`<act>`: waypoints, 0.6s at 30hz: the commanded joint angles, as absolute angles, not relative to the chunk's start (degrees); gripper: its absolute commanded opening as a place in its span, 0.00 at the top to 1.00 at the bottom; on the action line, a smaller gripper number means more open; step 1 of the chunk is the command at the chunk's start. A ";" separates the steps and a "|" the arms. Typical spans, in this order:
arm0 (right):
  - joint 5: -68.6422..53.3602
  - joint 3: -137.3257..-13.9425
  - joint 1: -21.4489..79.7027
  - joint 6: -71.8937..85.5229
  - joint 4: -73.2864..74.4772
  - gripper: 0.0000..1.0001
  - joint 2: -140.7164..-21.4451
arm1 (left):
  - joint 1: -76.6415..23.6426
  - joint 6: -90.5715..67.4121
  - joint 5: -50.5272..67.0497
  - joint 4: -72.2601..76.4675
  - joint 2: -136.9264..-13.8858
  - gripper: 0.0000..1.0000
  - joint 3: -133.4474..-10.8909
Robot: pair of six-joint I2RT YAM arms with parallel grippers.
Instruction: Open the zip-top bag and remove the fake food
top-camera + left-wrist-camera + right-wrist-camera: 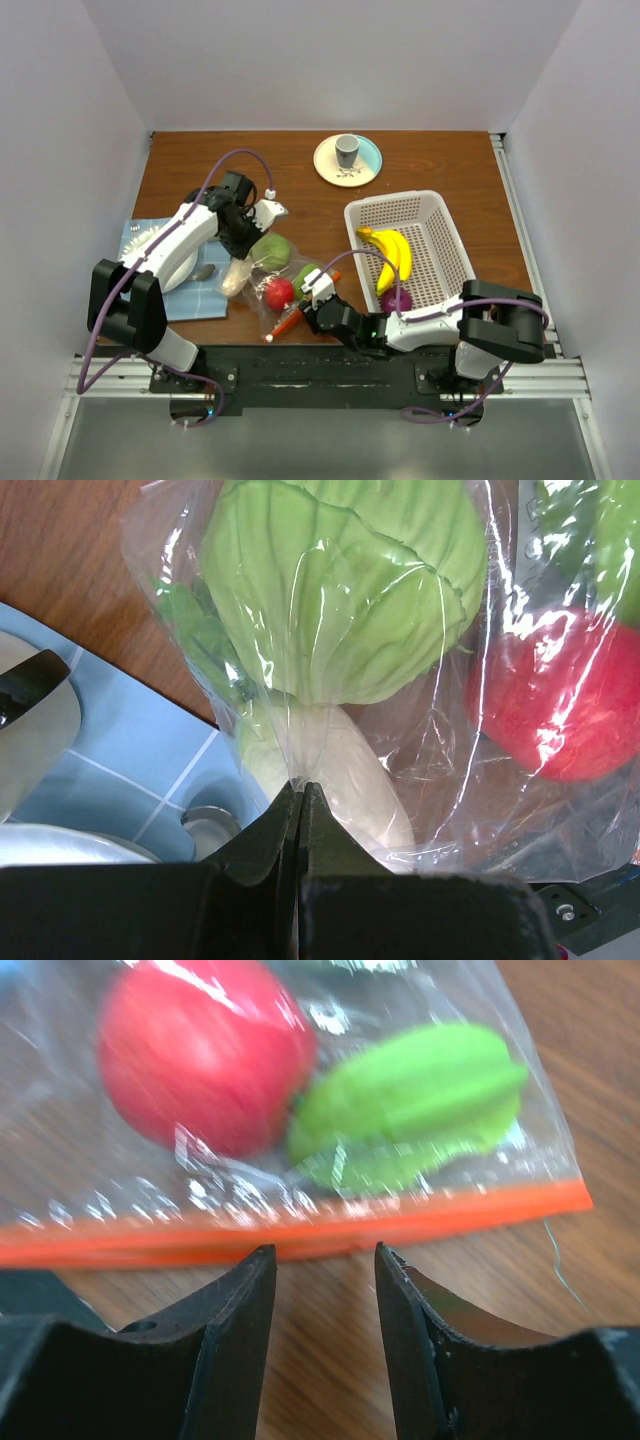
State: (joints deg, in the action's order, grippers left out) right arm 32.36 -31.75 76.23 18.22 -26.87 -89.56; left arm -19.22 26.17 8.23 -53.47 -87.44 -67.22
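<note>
The clear zip-top bag [268, 282] lies on the table in front of the left arm. It holds fake food: a green cabbage [340, 580], a red fruit [200, 1050], a green piece [410, 1100] and a cream piece [345, 780]. My left gripper [300, 786] is shut on a pinch of the bag's film at its far end. My right gripper [322, 1255] stands partly open just short of the orange zip strip [300, 1230], with only bare wood between its fingers. A yellow banana bunch [392, 255] and a purple piece [396, 300] lie in the white basket [445, 225].
A round plate [365, 172] with a grey cup [346, 150] stands at the back centre. A blue cloth [205, 300] at the left carries a white dish [175, 268] and a spoon [203, 271]. White walls close in three sides.
</note>
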 commanded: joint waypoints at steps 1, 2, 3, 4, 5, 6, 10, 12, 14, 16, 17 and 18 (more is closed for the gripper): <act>32.34 -34.63 76.55 17.49 -30.94 0.51 -90.17 | -19.69 27.07 7.82 -53.44 -86.66 1.00 -67.50; 32.34 -34.98 76.55 17.58 -31.11 0.50 -90.44 | -19.77 26.98 7.82 -53.35 -86.57 1.00 -67.41; 32.60 -35.15 76.55 17.49 -31.03 0.50 -90.79 | -19.78 26.98 7.82 -53.35 -86.49 1.00 -67.41; 32.78 -35.33 76.55 17.49 -31.29 0.49 -91.66 | -19.78 26.98 7.91 -53.35 -86.40 1.00 -67.50; 32.78 -35.51 76.55 17.49 -31.55 0.47 -92.02 | -19.78 26.98 8.00 -53.35 -86.40 1.00 -67.33; 32.96 -35.51 76.55 17.49 -31.99 0.46 -92.37 | -19.86 26.98 8.09 -53.35 -86.31 1.00 -67.24; 34.54 -37.00 76.55 16.18 -34.79 0.33 -94.48 | -20.04 27.07 8.35 -53.35 -86.05 1.00 -66.62; 36.03 -38.75 76.64 14.60 -35.68 0.23 -95.89 | -20.21 27.07 8.61 -53.70 -86.13 1.00 -66.62; 36.39 -41.04 76.55 13.37 -36.30 0.19 -96.33 | -20.39 27.25 8.79 -53.79 -85.96 1.00 -66.45; 37.26 -43.05 76.47 11.52 -36.56 0.14 -96.50 | -20.65 27.33 8.79 -53.88 -85.87 1.00 -66.27; 37.79 -43.41 76.46 10.82 -37.00 0.13 -96.76 | -20.65 27.33 8.79 -53.88 -85.96 1.00 -66.01; 38.92 -43.77 76.46 9.33 -38.05 0.11 -96.94 | -20.74 27.51 8.70 -53.88 -85.87 1.00 -66.01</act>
State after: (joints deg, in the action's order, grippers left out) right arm 34.06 -39.66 76.23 13.91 -31.51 -97.27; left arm -20.10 26.28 8.12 -53.56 -87.42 -66.65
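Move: For my right hand, the red fruit in the bag lies about 6 cm ahead and 5 cm left, at nearly the same height. The middle of the orange zip strip is only some 2 cm ahead, the small green vegetable roughly 8 cm straight ahead, and the cabbage about 13 cm ahead and 7 cm left. From my left hand, the red fruit lies some 7 cm back, 8 cm right and 6 cm lower. I spread my right fingers from about half open to nearly wide while the hand works left into the bag mouth, about 4 cm, edging a little forward towards the red fruit. It bobs up and down first, then rises about 1.5 cm with the fingertips under the upper orange lip. My left hand stays closed on the bag's film, almost still. ##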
